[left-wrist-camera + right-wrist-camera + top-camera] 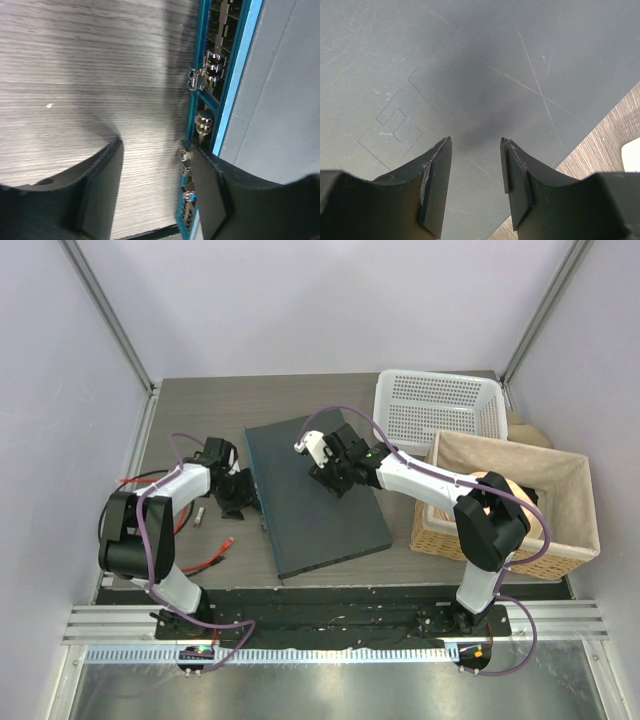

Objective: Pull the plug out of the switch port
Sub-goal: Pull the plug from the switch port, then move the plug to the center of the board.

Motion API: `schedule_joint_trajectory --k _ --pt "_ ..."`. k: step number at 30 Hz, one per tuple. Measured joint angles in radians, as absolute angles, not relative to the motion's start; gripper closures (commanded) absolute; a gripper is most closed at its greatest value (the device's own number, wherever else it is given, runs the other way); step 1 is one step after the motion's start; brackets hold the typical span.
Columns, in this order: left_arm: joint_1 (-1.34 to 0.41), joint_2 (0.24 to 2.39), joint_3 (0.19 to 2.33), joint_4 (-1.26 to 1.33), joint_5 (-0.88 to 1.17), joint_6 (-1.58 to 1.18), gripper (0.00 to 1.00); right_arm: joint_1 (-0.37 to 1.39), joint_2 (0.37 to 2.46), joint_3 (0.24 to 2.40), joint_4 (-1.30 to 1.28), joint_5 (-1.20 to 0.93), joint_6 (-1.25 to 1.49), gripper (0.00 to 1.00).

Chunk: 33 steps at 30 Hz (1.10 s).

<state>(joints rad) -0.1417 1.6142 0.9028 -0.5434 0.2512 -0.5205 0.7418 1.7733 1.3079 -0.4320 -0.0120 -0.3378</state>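
The switch (318, 498) is a flat dark slate-grey box in the middle of the table. Its blue front edge with a row of small sockets (206, 107) faces left. My left gripper (240, 498) is open right at that edge. In the left wrist view its fingers straddle bare table, the right finger (212, 192) lies against the socket row, and nothing is between the jaws (155, 150). A red cable (208, 562) lies on the table to the left, its plug end (227, 540) apart from the switch. My right gripper (335, 476) is open and empty just above the switch's top (470, 75).
A white perforated basket (440, 408) stands at the back right. A cloth-lined wicker basket (570, 540) stands right of the switch, under the right arm. A small grey piece (200, 516) lies by the left arm. Enclosure walls stand on both sides.
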Motion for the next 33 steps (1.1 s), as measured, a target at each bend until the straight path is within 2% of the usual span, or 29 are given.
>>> schedule_joint_trajectory --k 12,20,21,22,23,28,33 --pt "-0.159 1.615 0.962 -0.664 0.096 -0.443 0.29 0.735 1.745 1.307 -0.429 -0.010 -0.342 0.49" --pt "-0.054 1.615 0.966 -0.773 -0.022 -0.375 0.29 0.731 1.743 1.307 -0.427 0.011 -0.347 0.49" --pt "-0.037 1.615 0.967 -0.782 -0.025 -0.362 0.25 0.731 1.743 1.307 -0.426 0.014 -0.348 0.49" --pt "-0.023 1.613 0.970 -0.787 -0.009 -0.349 0.23 0.731 1.743 1.307 -0.426 0.016 -0.349 0.49" --pt "-0.010 1.609 0.977 -0.792 0.016 -0.330 0.01 0.731 1.743 1.307 -0.426 0.017 -0.351 0.49" --pt "-0.014 1.535 1.054 -0.784 0.202 -0.140 0.00 0.731 1.743 1.307 -0.426 0.024 -0.364 0.49" --pt "-0.025 1.380 1.079 -0.785 0.339 0.238 0.00 0.731 1.743 1.307 -0.426 0.032 -0.376 0.49"
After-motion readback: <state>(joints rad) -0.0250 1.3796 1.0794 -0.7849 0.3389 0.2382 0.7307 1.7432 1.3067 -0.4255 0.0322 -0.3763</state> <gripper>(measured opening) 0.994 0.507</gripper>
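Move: The plug I am pulling sits in the switch's left edge, about 2 cm to the right of my left hand and level with its fingertips. The middle of the switch lies some 17 cm to the right and 4 cm ahead. A loose plug lies about 10 cm to the left and 2 cm back, and the red cable end 4 cm left and 8 cm back. From my right hand, over the switch, the plug is some 16 cm left, 7 cm back and 7 cm lower. With its right-hand finger at the plug, I draw my left hand away from the switch to the left, slowly then faster, about 8 cm and a little back, rolling some 20 degrees so its left side rises. Then I open the fingers fully, letting go of the plug, and lift about 10 cm, swinging forward and part-way back right while turning clockwise. ##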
